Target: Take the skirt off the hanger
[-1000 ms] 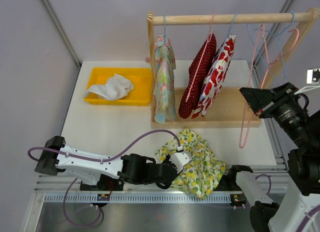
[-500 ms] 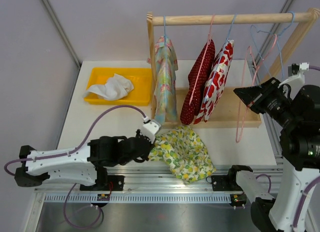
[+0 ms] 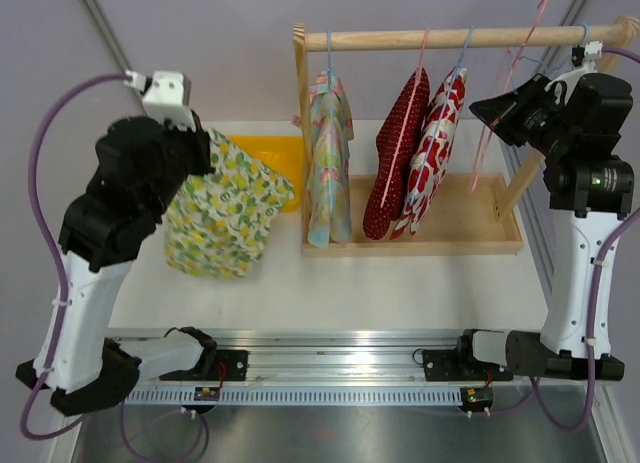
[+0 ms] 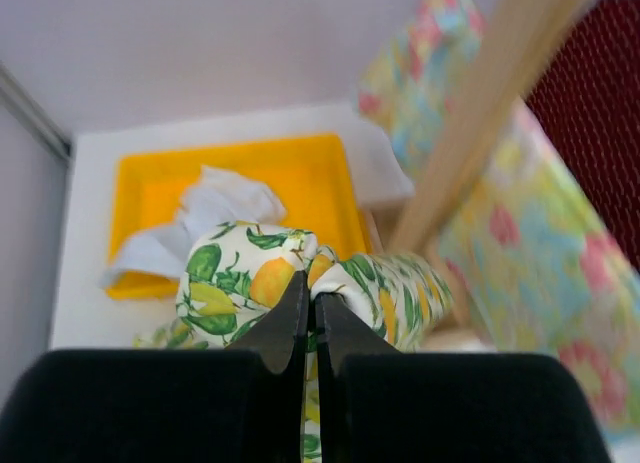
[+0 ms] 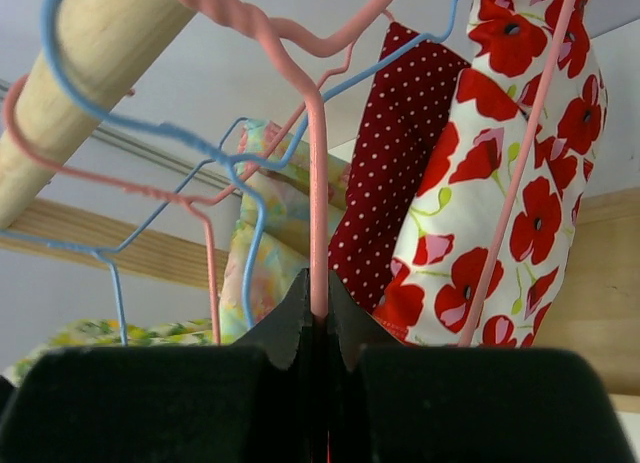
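Note:
The skirt [image 3: 225, 198], white with a lemon print, hangs free of any hanger from my left gripper [image 3: 205, 145], which is raised high at the left above the table. In the left wrist view the left gripper [image 4: 312, 303] is shut on a fold of the skirt [image 4: 250, 273]. My right gripper [image 3: 490, 108] is up at the right end of the rack, shut on the stem of a bare pink hanger [image 3: 505, 93]. The right wrist view shows the right gripper [image 5: 318, 308] pinching the pink hanger [image 5: 317, 183] just below the wooden rail [image 5: 90, 43].
A wooden rack [image 3: 460, 38] holds a pastel floral garment [image 3: 328, 153], a red dotted one [image 3: 395, 153] and a poppy-print one [image 3: 432, 153]. Bare blue hangers [image 3: 520, 58] hang at its right end. A yellow tray [image 4: 150, 183] with a white cloth [image 4: 225, 203] lies behind the skirt.
The left arm has lifted the skirt from the table's front up and to the left, in front of the tray. The right arm has moved the pink hanger toward the rail.

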Motion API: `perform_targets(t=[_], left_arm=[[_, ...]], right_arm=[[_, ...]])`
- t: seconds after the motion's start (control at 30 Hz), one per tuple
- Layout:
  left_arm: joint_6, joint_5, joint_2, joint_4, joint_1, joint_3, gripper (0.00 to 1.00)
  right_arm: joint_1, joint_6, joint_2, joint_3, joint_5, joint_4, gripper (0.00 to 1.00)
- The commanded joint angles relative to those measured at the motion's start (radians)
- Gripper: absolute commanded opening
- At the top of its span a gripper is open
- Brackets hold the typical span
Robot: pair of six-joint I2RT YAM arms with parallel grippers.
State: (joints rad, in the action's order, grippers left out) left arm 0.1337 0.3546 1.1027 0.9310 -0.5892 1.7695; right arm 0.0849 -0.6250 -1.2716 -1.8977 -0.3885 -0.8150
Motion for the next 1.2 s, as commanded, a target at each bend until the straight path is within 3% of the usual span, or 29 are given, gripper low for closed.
perform_targets(t=[0.0,0.1,0.23,0.37,0.57,0.63,0.67,0.7,0.73,0.77,0.83,0.93,0.97,1.07,1.17], left_arm=[[-0.091,-0.210,0.185,-0.031,0.178,0.273,0.00],[-0.071,-0.271,0.365,-0.014,0.290,0.543,0.00],[-0.004,-0.395,0.480,-0.110,0.422,0.619,0.00],[0.069,-0.485,0.577,-0.223,0.522,0.512,0.00],[0.159,-0.534,0.595,-0.395,0.563,0.104,0.00],[0.188,-0.520,0.591,-0.412,0.563,-0.012,0.20],[0.190,-0.513,0.591,-0.417,0.563,-0.039,0.67],[0.195,-0.499,0.594,-0.408,0.563,-0.056,0.88],[0.196,-0.467,0.589,-0.400,0.563,-0.074,0.99],[0.193,-0.450,0.580,-0.385,0.563,-0.082,0.99],[0.187,-0.419,0.531,-0.377,0.563,-0.087,0.99],[0.185,-0.396,0.436,-0.315,0.563,-0.058,0.99],[0.181,-0.394,0.410,-0.301,0.563,-0.039,0.99],[0.158,-0.375,0.284,-0.244,0.562,-0.044,0.99],[0.136,-0.379,0.137,-0.187,0.562,-0.120,0.99]], right_arm=[[-0.002,0.015,-0.017,-0.015,0.023,0.085,0.00],[-0.001,0.019,-0.009,0.034,0.020,0.094,0.00],[-0.001,0.033,0.024,0.110,0.022,0.093,0.00],[0.001,0.050,0.060,0.166,0.017,0.076,0.00],[0.001,0.071,0.087,0.200,0.036,0.045,0.00],[0.001,0.077,0.089,0.192,0.057,0.030,0.00],[0.001,0.079,0.089,0.189,0.060,0.024,0.00],[0.001,0.085,0.089,0.178,0.069,0.014,0.00],[0.001,0.088,0.089,0.174,0.074,0.001,0.00],[0.000,0.097,0.089,0.169,0.077,-0.007,0.01],[0.001,0.102,0.097,0.158,0.117,-0.032,0.08],[0.001,0.114,0.115,0.152,0.190,-0.058,0.68],[0.001,0.125,0.120,0.143,0.230,-0.064,0.96],[0.001,0.146,0.144,0.108,0.318,-0.092,1.00],[0.000,0.159,0.164,0.056,0.303,-0.101,1.00]])
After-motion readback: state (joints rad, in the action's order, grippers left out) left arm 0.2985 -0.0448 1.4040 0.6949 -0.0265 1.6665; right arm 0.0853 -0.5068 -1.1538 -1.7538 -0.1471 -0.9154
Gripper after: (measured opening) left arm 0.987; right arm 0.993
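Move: The left hand already holds the lemon skirt high up; the yellow bin's middle lies about 26 cm ahead, 6 cm left and 31 cm below, with the white cloth in it at the same spot. The pastel skirt hangs some 16 cm ahead, 18 cm right and 9 cm lower. The right hand holds the empty pink hanger; its place on the rail is about 11 cm ahead, 8 cm right and 13 cm above, the red-flowered skirt 9 cm ahead, 5 cm left and 12 cm lower. Carry the lemon skirt forward some 22 cm and a little left, rising over the bin before dropping about 30 cm from the peak; open the left fingers there, then lift and draw back. Meanwhile ease the right hand slightly forward and down 5 to 6 cm to set the pink hanger's hook on the rail, open wide, and start turning clockwise, drifting right and back. ##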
